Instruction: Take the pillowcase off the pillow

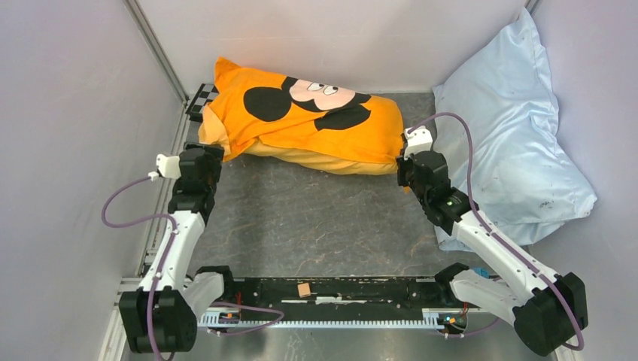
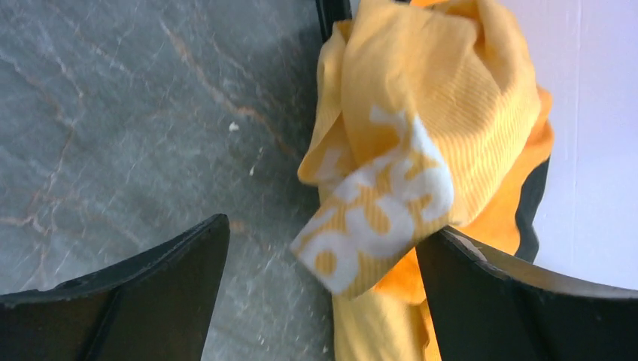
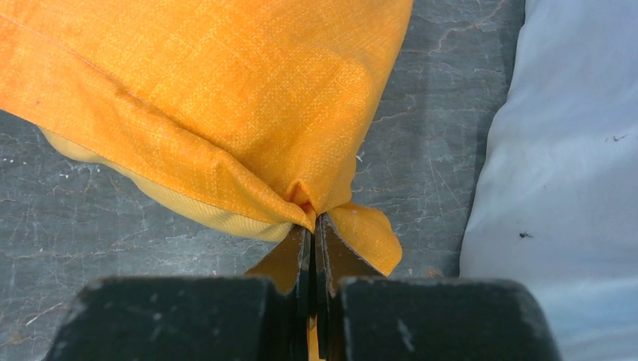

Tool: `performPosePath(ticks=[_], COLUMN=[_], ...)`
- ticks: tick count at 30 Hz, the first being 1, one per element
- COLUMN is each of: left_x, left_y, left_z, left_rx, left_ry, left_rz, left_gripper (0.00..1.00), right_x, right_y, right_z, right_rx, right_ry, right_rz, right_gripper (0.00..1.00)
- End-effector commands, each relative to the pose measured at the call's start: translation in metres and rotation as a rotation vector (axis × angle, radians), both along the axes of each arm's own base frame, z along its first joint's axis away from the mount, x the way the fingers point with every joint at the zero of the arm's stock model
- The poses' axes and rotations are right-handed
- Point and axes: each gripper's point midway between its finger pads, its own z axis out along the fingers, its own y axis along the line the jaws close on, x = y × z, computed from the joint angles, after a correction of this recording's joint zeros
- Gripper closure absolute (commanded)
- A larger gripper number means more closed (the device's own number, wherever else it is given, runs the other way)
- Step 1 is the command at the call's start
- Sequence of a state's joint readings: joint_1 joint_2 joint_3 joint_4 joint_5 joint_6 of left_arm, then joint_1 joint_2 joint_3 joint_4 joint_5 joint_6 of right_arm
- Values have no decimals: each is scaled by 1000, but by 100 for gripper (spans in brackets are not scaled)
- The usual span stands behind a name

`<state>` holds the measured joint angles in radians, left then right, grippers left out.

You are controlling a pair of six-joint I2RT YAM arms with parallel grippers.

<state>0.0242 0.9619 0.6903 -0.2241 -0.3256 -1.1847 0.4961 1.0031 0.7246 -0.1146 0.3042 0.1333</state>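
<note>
The bright orange pillowcase (image 1: 301, 124) with its black mouse print lies at the back of the table. The pillow is out of it. My right gripper (image 1: 404, 164) is at its right end, shut on a pinched corner of the orange cloth (image 3: 301, 197); its jaws (image 3: 314, 226) are pressed together. My left gripper (image 1: 209, 153) is at the left end, open. In the left wrist view a bunched, paler flap of the pillowcase (image 2: 376, 218) with white marks hangs between its spread fingers (image 2: 481, 293), close to the right one.
A shiny pale blue pillow (image 1: 511, 135) leans in the right back corner, close beside the right arm (image 3: 572, 150). Grey walls close in on three sides. A black rail (image 1: 331, 289) with a small tan block runs between the arm bases.
</note>
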Motion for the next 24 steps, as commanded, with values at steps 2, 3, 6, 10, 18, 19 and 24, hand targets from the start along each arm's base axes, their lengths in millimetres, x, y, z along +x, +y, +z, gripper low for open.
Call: performPosePath(ticks=[2, 3, 6, 10, 18, 19, 24], left_x=[42, 52, 75, 79, 45, 36, -7], left_y=[16, 14, 4, -9, -28, -30, -41], left_z=[30, 30, 45, 86, 224, 245, 317], left_rx=[0, 2, 13, 0, 116, 133, 174], left_ry=[-198, -206, -213, -285, -470, -506, -619], left_rz=[68, 50, -29, -82, -209, -219, -277], left_gripper=[13, 27, 97, 98, 98, 98, 98], right_x=[7, 7, 9, 14, 33, 32, 23], right_y=[10, 10, 9, 10, -38, -44, -72], right_z=[35, 36, 39, 50, 110, 119, 156], right_rx=[71, 72, 65, 98, 161, 169, 185], right_ry=[-113, -114, -117, -105, -199, -219, -295], right_rz=[33, 34, 25, 30, -113, -127, -195], right_gripper=[100, 100, 100, 100, 100, 100, 100])
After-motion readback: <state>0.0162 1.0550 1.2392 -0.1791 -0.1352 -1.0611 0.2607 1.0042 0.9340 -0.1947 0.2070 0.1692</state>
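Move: About 5 cm ahead of the open left hand, 1 cm to its right and nearly level, hangs the pale flap at the pillow's left end. The pillow's middle is some 26 cm right and 6 cm ahead, a little lower; the checkered board is about 12 cm straight ahead and lower. The right hand already holds the pillowcase corner at its fingertips; the flap is roughly 47 cm left and 5 cm ahead, the blue pillow's middle some 26 cm right, level fore and aft. Reaching forward onto the pale flap, the left hand shuts its wide-open fingers and pinches the cloth, pushes out a little more, then hoists it fast, about 25 cm up, drawing back and slightly right as its fingers tip upward. The right hand keeps its pinch, waits out the grasp, then rises about 8 cm, going right and somewhat forward, away from the left hand. ##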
